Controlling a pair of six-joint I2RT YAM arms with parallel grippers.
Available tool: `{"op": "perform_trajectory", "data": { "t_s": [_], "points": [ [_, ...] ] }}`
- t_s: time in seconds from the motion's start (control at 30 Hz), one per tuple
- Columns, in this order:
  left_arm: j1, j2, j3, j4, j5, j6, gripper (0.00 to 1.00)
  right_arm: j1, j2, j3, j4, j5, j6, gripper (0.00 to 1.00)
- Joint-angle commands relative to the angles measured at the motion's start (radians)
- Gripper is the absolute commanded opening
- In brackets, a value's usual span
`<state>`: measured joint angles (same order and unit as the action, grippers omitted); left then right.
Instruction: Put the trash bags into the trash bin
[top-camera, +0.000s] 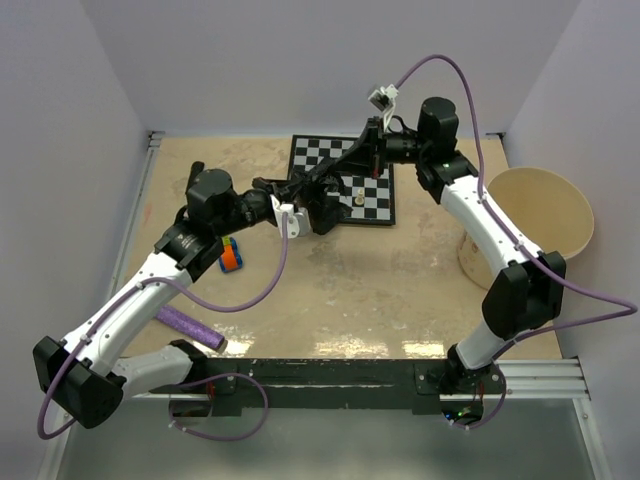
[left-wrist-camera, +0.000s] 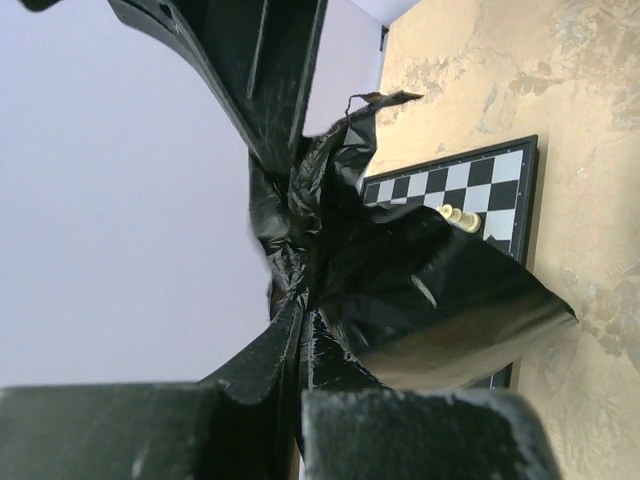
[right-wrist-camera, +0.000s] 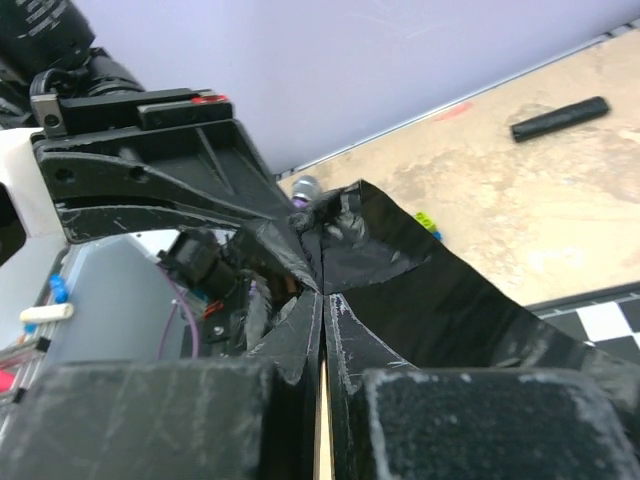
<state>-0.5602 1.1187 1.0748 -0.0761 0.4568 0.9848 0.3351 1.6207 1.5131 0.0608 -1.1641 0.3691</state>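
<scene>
A sheet of glossy black trash bag (top-camera: 328, 215) hangs crumpled over the near edge of the chessboard (top-camera: 350, 165), held between both arms. My left gripper (left-wrist-camera: 297, 298) is shut on the bag (left-wrist-camera: 430, 290), its film bunched at the fingertips. From the opposite side my right gripper (right-wrist-camera: 322, 288) is also shut on the same bag (right-wrist-camera: 430, 290). The two grippers meet tip to tip (top-camera: 318, 198). A short black roll (right-wrist-camera: 560, 118) lies on the table at the far left (top-camera: 195, 168). The cream trash bin (top-camera: 535, 225) stands at the right edge, away from both grippers.
A pale chess piece (left-wrist-camera: 460, 218) stands on the chessboard just to the right of the bag. A purple textured roll (top-camera: 190, 328) lies near the left arm's base. A small coloured cube (top-camera: 231, 255) sits under the left forearm. Grey walls enclose the table on three sides.
</scene>
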Motion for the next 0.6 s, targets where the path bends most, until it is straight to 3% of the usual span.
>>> {"op": "perform_trajectory", "data": {
  "t_s": [0.0,0.13,0.3,0.33,0.37,0.4,0.47,0.57],
  "points": [
    [0.003,-0.034,-0.016,0.032,-0.007,0.017,0.00,-0.022,-0.044,-0.017,-0.001,-0.005,-0.028,0.00],
    [0.005,-0.030,-0.015,0.038,-0.012,0.000,0.00,-0.022,-0.062,-0.021,-0.059,0.035,-0.084,0.00],
    [0.003,-0.019,0.002,0.050,-0.030,-0.096,0.00,-0.018,-0.110,0.007,-0.167,0.265,-0.212,0.00],
    [0.003,-0.008,0.035,0.026,-0.029,-0.132,0.09,-0.013,-0.123,0.015,-0.176,0.332,-0.231,0.00],
    [0.005,0.006,0.060,0.000,-0.029,-0.208,0.24,-0.013,-0.134,0.024,-0.182,0.390,-0.236,0.00],
    [0.016,0.019,0.097,-0.026,-0.020,-0.315,0.42,-0.010,-0.143,0.032,-0.182,0.424,-0.242,0.00],
    [0.071,0.061,0.180,-0.112,0.061,-0.571,0.63,0.004,-0.156,0.051,-0.199,0.486,-0.269,0.00],
    [0.108,0.110,0.260,-0.146,0.137,-0.849,0.70,0.047,-0.168,0.065,-0.229,0.588,-0.335,0.00]
  ]
}}
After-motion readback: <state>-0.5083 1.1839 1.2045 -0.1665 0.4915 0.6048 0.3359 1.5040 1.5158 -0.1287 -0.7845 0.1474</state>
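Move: The black trash bag is already pinched between both grippers, its loose part hanging below them. From the right hand, the trash bin stands about 42 cm to the right, 5 cm back and some 25 below. The chessboard's middle is about 22 cm ahead of that hand and 5 to its right, 36 below. From the left hand, the bin is roughly 46 cm to the right, 3 back and 24 below. The bag is handed over to the right gripper: the left fingers open wide and let go, that hand staying in place while its wrist rolls some 20 degrees about its fingers. The right fingers keep their pinch and draw the bag away from the left gripper, about 5 cm forward and to the right, dipping slightly and then rising, as the hand swings some 20 degrees clockwise. ##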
